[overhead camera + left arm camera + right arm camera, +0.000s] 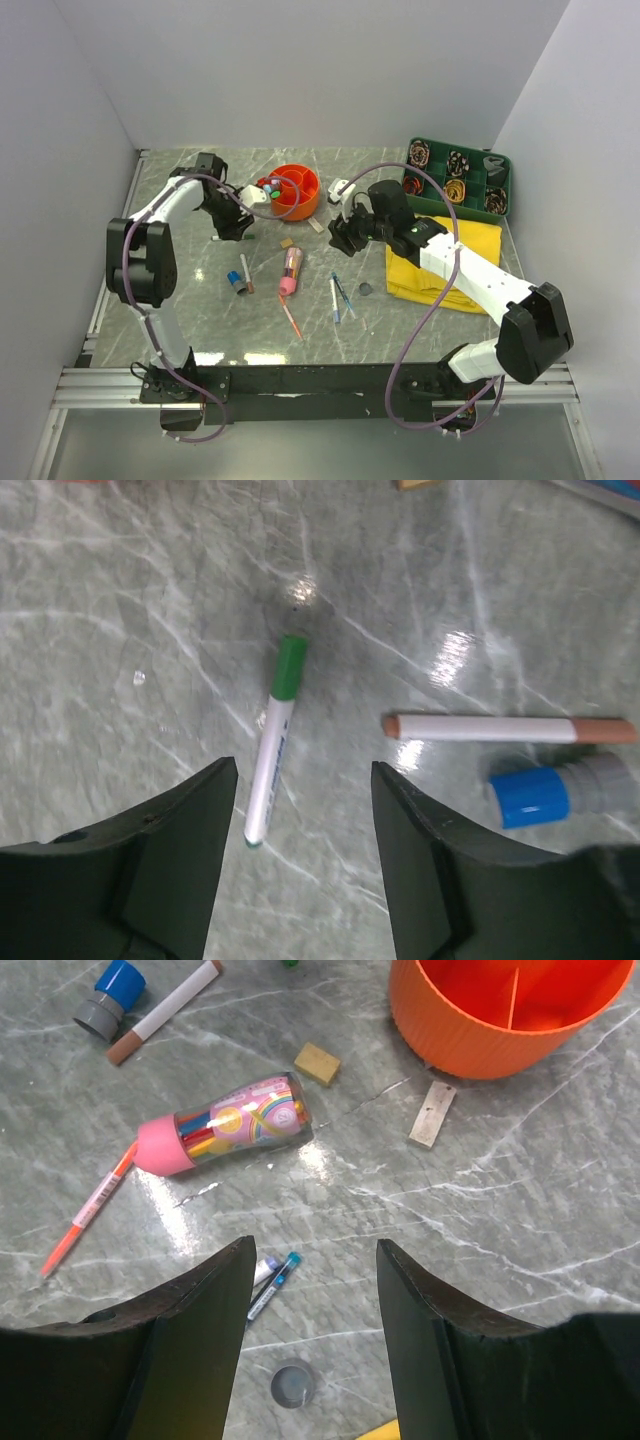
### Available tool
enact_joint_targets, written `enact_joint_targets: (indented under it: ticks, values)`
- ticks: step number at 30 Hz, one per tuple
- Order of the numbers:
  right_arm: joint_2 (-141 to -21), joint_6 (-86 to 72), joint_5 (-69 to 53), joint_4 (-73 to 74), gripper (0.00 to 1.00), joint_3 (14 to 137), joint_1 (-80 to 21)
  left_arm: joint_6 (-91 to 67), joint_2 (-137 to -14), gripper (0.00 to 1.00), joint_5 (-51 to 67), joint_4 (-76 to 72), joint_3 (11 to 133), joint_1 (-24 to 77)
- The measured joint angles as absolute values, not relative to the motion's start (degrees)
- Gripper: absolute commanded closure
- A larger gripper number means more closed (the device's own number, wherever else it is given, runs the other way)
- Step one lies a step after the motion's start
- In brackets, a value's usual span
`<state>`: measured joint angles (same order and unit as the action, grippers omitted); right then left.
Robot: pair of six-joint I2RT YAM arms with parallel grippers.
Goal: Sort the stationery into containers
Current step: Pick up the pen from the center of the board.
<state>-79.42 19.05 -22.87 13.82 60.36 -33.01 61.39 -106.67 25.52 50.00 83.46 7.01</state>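
The orange organiser (297, 190) (500, 1010) stands at the back centre with several coloured caps (270, 186) in it. The green tray (458, 175) sits at the back right. My left gripper (232, 226) (304, 770) hangs open over a green-capped marker (275, 750), whose end lies just inside the left finger. Beside it lie a brown-ended marker (510, 729) and a blue cap (545, 793). My right gripper (345, 236) (312, 1250) is open and empty above thin pens (272, 1282) and a dark disc (293, 1384). A pink tube (230, 1125) (291, 270) lies to its left.
A folded yellow cloth (445, 262) lies at the right under the right arm. A tan eraser (317, 1063), a beige strip (432, 1114) and an orange pen (90, 1210) (291, 318) lie on the marble top. White walls close in three sides.
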Motion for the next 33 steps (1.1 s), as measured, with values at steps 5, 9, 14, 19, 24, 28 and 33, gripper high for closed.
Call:
enact_joint_targets:
  ticks: [5, 9, 14, 19, 24, 28, 33]
  values:
    - [-79.1, 19.7, -22.0, 13.8, 0.40, 60.4, -33.0, 62.4, -110.5, 0.45, 25.3, 49.3, 85.4, 7.3]
    - [-79.1, 20.3, -21.7, 13.8, 0.40, 60.4, -32.9, 62.9, -113.4, 0.47, 25.1, 48.9, 88.2, 7.6]
    - [-79.1, 20.7, -21.3, 13.8, 0.40, 60.4, -32.7, 62.8, -114.8, 0.51, 25.1, 47.9, 88.2, 8.4]
    - [-79.3, 20.7, -20.9, 13.7, 0.40, 60.4, -32.4, 62.7, -116.0, 0.51, 25.1, 46.5, 87.7, 9.1]
    - [-80.1, 20.7, -20.8, 13.7, 0.41, 60.4, -32.3, 62.0, -116.4, 0.56, 25.2, 45.5, 87.3, 9.3]
    - [-80.5, 20.7, -20.8, 13.7, 0.41, 60.4, -32.2, 61.8, -117.7, 0.59, 25.0, 44.7, 87.3, 9.3]
    - [-81.0, 20.7, -20.7, 13.6, 0.41, 60.4, -32.2, 61.8, -118.4, 0.65, 24.2, 43.7, 86.4, 9.5]
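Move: The green-capped pen lies crosswise under the left hand, cap to the right; its middle is about 2 cm ahead, 2 cm to the left and 8 cm below. From that hand, the brown marker is some 8 cm back and 1 cm right, the blue cylinder 10 cm back and 1 cm left, the yellow block 12 cm right and about level, and the orange cup 14 cm ahead and 13 cm right. From the right hand, the pen is roughly 27 cm left, 9 cm ahead and 18 cm down. Down by about 6 cm goes the left hand, easing forward 2.5 cm early on and drifting nearly 2 cm right, so that its fingers come to straddle the pen's green cap. Hardly turning, it narrows its fingers from a bit over half open to about 40 percent, without yet pinching the pen. ##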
